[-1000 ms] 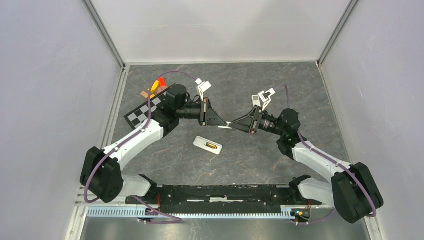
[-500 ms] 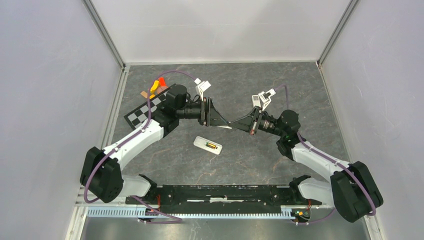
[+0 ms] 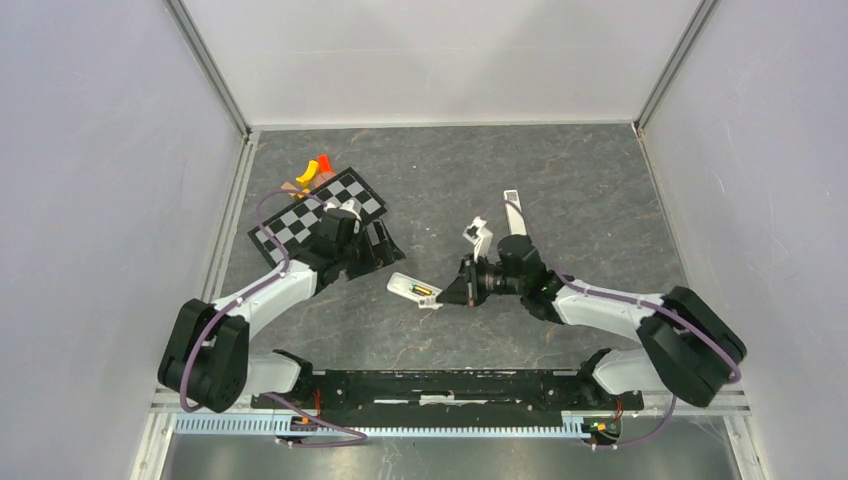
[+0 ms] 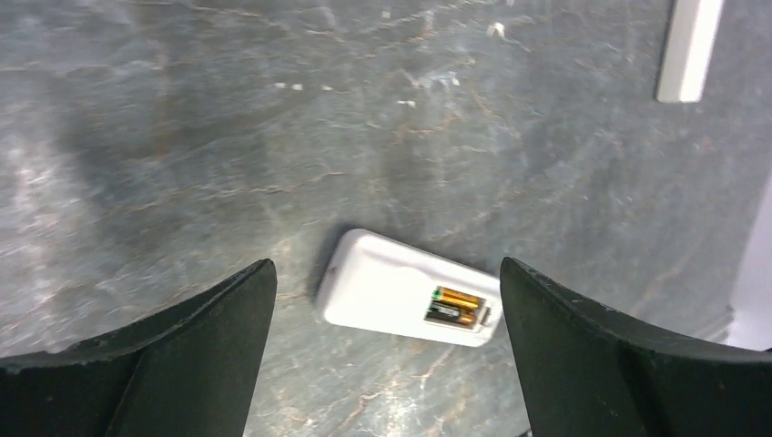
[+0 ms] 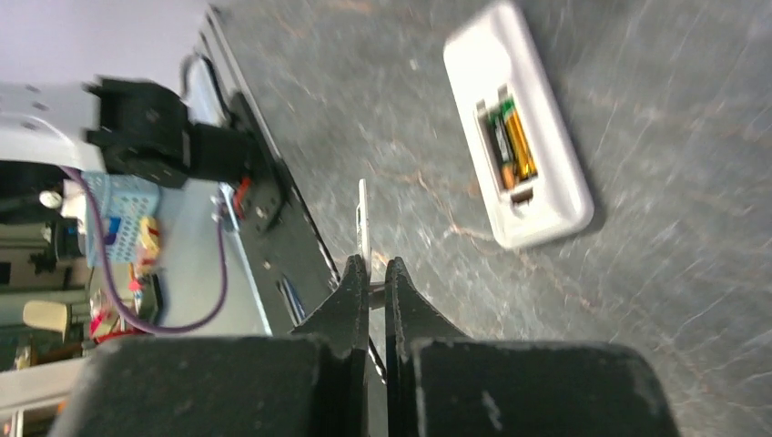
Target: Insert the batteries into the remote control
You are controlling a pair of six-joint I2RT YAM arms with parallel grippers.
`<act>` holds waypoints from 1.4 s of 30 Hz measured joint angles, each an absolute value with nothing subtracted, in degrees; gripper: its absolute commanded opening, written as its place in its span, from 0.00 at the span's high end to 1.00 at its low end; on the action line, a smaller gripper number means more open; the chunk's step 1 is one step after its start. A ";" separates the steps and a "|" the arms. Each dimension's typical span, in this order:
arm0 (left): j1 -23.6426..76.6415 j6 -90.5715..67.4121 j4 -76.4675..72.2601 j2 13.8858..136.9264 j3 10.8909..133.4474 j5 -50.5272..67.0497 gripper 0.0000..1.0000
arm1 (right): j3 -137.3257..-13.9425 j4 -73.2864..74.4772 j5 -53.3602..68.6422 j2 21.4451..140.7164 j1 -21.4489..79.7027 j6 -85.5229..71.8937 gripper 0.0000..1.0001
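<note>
The white remote control (image 3: 405,287) lies back up on the table, its compartment uncovered. Two gold-banded batteries (image 3: 424,292) sit side by side in it, as the left wrist view (image 4: 455,305) and the right wrist view (image 5: 510,146) also show. My left gripper (image 3: 382,248) hovers just up-left of the remote control (image 4: 382,282), open with nothing between its jaws (image 4: 387,261). My right gripper (image 3: 447,297) is low at the remote's battery end. It is shut (image 5: 373,261) on a thin white flat piece (image 5: 363,218) seen edge-on, beside the remote (image 5: 537,196).
A narrow white strip (image 3: 511,197) with a printed code at one end lies on the table to the upper right, also in the left wrist view (image 4: 689,50). A checkerboard card (image 3: 320,212) and small orange and red pieces (image 3: 315,168) lie at the back left. Walls enclose three sides.
The grippers met mid-air over the table on a thin white piece. The left one has let go and pulled back left; the right one, shut on the piece, has dropped to the remote's battery end.
</note>
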State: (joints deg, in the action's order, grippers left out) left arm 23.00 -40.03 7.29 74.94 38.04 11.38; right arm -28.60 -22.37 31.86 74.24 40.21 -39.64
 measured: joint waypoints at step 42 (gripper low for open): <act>23.00 -48.23 -0.32 65.43 22.33 7.73 0.43 | -39.68 -18.11 27.59 90.06 43.51 -45.19 1.00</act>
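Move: The remote control lies face down, slanting, its middle about 7 cm ahead and 4 cm left of the right hand, some 11 cm below it; the right fingers already hold the battery cover. The batteries sit about 7 cm ahead and 3 cm left, equally low. From the open left hand the remote's middle is roughly 5 cm right, 2 cm back and 7 cm below; the checkered board's middle is about 11 cm ahead and 14 cm left. Keeping the battery cover pinched, the right hand sinks about 8 cm beside the near side of the remote, easing back and then forward, then lifts some 5 cm while going left and a little forward towards the battery compartment. The left hand comes down and back about 4 cm each, slightly left, towards the remote's left end, its fingers closing by about a third; it isn't seen touching at the end. ##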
